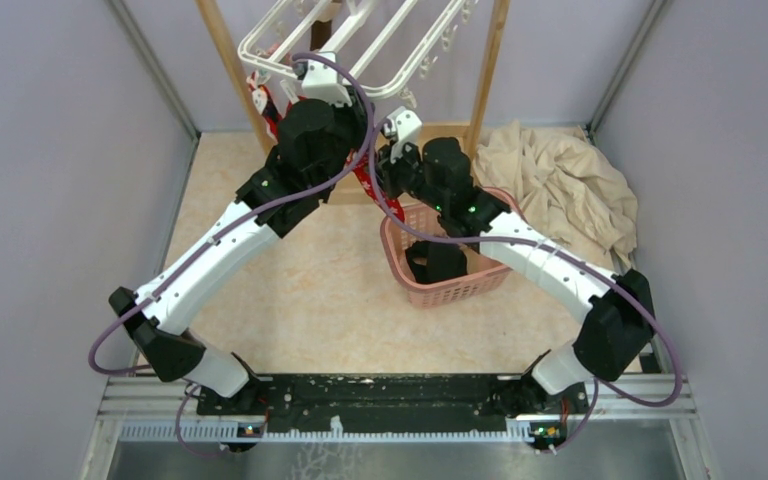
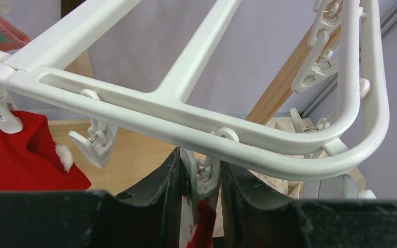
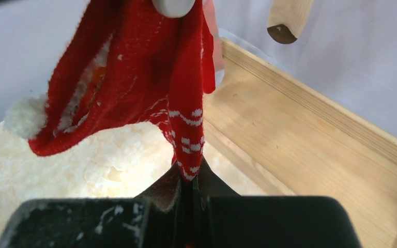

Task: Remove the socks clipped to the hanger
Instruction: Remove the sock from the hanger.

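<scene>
The white hanger hangs from the wooden frame at the back; in the left wrist view its bars cross above my fingers. My left gripper is shut on a white clip under the front bar, squeezing its arms. A red sock with white pattern hangs from that clip. My right gripper is shut partway down the same red sock, which shows between the arms in the top view. A second red sock is clipped further left.
A pink lattice basket stands right of centre with dark socks inside. A crumpled beige cloth lies at the back right. Wooden posts and a wooden base board stand behind. Grey walls close in both sides.
</scene>
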Controlling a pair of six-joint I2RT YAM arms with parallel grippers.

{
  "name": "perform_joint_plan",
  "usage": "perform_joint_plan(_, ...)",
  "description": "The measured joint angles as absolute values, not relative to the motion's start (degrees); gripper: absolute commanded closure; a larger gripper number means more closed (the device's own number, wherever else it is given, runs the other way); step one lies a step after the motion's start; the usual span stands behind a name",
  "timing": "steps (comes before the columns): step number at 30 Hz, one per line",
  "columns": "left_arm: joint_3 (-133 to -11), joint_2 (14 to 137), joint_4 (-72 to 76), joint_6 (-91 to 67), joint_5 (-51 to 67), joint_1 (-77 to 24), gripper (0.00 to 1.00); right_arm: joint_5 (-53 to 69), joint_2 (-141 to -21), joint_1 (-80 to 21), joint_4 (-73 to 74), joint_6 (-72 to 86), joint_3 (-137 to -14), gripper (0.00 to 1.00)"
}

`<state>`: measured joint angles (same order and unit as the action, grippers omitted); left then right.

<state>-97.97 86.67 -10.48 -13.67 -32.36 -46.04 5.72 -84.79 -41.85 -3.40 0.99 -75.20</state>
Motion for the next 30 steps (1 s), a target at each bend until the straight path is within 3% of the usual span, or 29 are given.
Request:
perform_joint_plan(9, -98.0, 86.7, -10.5, -13.4, -32.3, -46.0, 0.92, 5.5, -78.4, -41.8, -2.3, 1.0, -68.1, 1.00)
perform_joint_plan(22, -98.2, 86.7, -10.5, -13.1, -32.3, -46.0, 0.89, 1.7, -68.5, -41.8, 2.9, 0.8, -63.7, 1.00)
perform_joint_plan(25, -98.2, 86.7, -10.5, -13.0, -32.3, -46.0, 0.84, -1.0, -65.2, -41.8, 4.6, -0.1, -62.2, 1.00)
perform_joint_plan(30, -98.1, 86.7, -10.5, -13.0, -31.4, -46.0, 0.64, -3.9, -63.6, -39.5, 7.5, 0.2, -60.1, 1.00)
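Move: My right hand already grips the lower part of the red sock. The basket it goes to is about 19 cm to its right, 5 cm nearer me and some 27 cm below. The clip still holding the sock's upper end is roughly 12 cm above this hand, 4 cm ahead and 1 cm left. My left hand is already on that clip; from there, an empty clip is about 7 cm left and 2 cm ahead, and the red Santa sock about 13 cm left, 3 cm ahead and 4 cm below. I keep the clip pinched with my left hand and hold it still under the hanger's front bar. My right hand, grip kept shut, draws the sock out diagonally right, back and slightly down, then lifts a little and swings faster to the right over the basket, dipping at the end: about 10 cm right and 5 cm back in all, turning some 10 degrees clockwise. ##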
